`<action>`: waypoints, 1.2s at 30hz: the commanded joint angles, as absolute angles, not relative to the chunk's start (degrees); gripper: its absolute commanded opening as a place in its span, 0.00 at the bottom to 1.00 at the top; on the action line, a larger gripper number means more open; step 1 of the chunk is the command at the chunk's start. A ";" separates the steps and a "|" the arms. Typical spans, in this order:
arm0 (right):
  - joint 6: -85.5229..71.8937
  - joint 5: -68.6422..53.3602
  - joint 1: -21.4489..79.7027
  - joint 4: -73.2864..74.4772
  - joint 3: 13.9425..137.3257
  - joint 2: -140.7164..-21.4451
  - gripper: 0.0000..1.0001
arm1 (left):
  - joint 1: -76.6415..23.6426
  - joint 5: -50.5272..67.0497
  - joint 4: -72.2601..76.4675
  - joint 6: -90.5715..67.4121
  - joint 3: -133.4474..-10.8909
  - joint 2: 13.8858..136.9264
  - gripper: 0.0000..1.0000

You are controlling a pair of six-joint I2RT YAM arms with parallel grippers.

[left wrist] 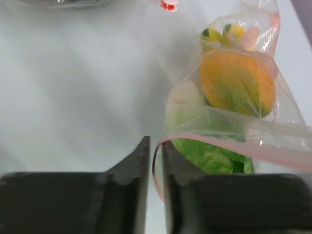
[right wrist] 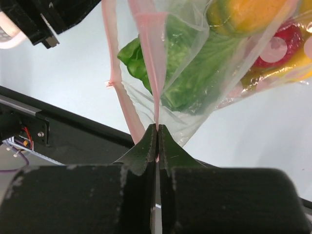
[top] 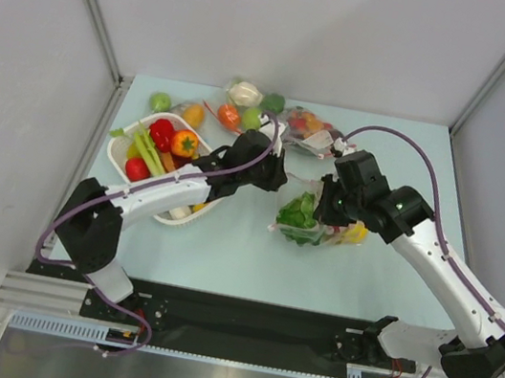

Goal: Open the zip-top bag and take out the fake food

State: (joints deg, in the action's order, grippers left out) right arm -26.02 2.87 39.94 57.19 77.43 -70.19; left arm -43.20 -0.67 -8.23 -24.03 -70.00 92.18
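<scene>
The zip-top bag (top: 310, 220) hangs over the table between my two grippers, its mouth parted. My left gripper (top: 275, 169) is slightly open around one pinkish zip strip (left wrist: 157, 168), which runs between its fingertips (left wrist: 155, 141). My right gripper (top: 326, 199) is shut on the other strip (right wrist: 155, 73), pinched at its tips (right wrist: 157, 127). The fake food is inside the bag: green lettuce (right wrist: 190, 73), an orange-yellow fruit (left wrist: 236, 83), a yellow banana bunch (left wrist: 224, 34) and a small red piece (right wrist: 280, 44).
A white basket (top: 115, 152) with red peppers, a tomato and a leek stands at the left. Two other clear bags (top: 307, 125) (top: 241, 98) and loose fruit (top: 159, 102) lie at the back. The black base rail (right wrist: 73, 131) lies below the bag.
</scene>
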 commanded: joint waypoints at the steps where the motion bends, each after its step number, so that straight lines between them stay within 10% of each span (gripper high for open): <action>1: -28.21 2.64 40.25 56.78 76.99 -69.96 0.00 | -44.47 -0.44 -5.80 -20.93 -69.17 87.99 0.28; 3: -28.56 2.90 40.43 55.47 76.64 -69.87 0.00 | -45.70 2.28 -6.76 -19.25 -68.73 86.41 0.49; 9: -29.35 2.99 40.34 53.70 76.03 -70.40 0.00 | -47.98 3.08 -8.70 -20.74 -64.08 77.27 0.63; 36: -30.50 4.04 40.34 53.62 76.38 -69.52 0.00 | -53.88 11.60 -15.20 -27.16 -70.40 88.94 0.70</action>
State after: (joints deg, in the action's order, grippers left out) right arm -28.99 2.66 40.01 55.42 75.81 -71.05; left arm -53.52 9.80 -14.44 -26.09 -67.24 87.55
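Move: The lettuce, just inside the bag's mouth, lies about 5 cm back, 5 cm right and some 12 cm below the left fingertips, which still have the slack pink rim between them. The mango in the bag is roughly 2 cm back and 12 cm right, also about 12 cm below. The rim pinched by the right fingers is around 9 cm back and 9 cm right, slightly higher. From the right hand, the lettuce is about 4 cm ahead, 4 cm left and 14 cm below. The left hand spreads its fingers wide to let go of the pink rim, and draws back about 11 cm and a few cm right towards the rim held by the right fingers, arching up some 8 cm and sinking again to its starting height, while it swings nearly 20 degrees clockwise and ends over the open mouth with the lettuce in view between its spread fingers. The right hand keeps its shut pinch on its side of the rim and holds nearly still after settling about 1 cm lower. ##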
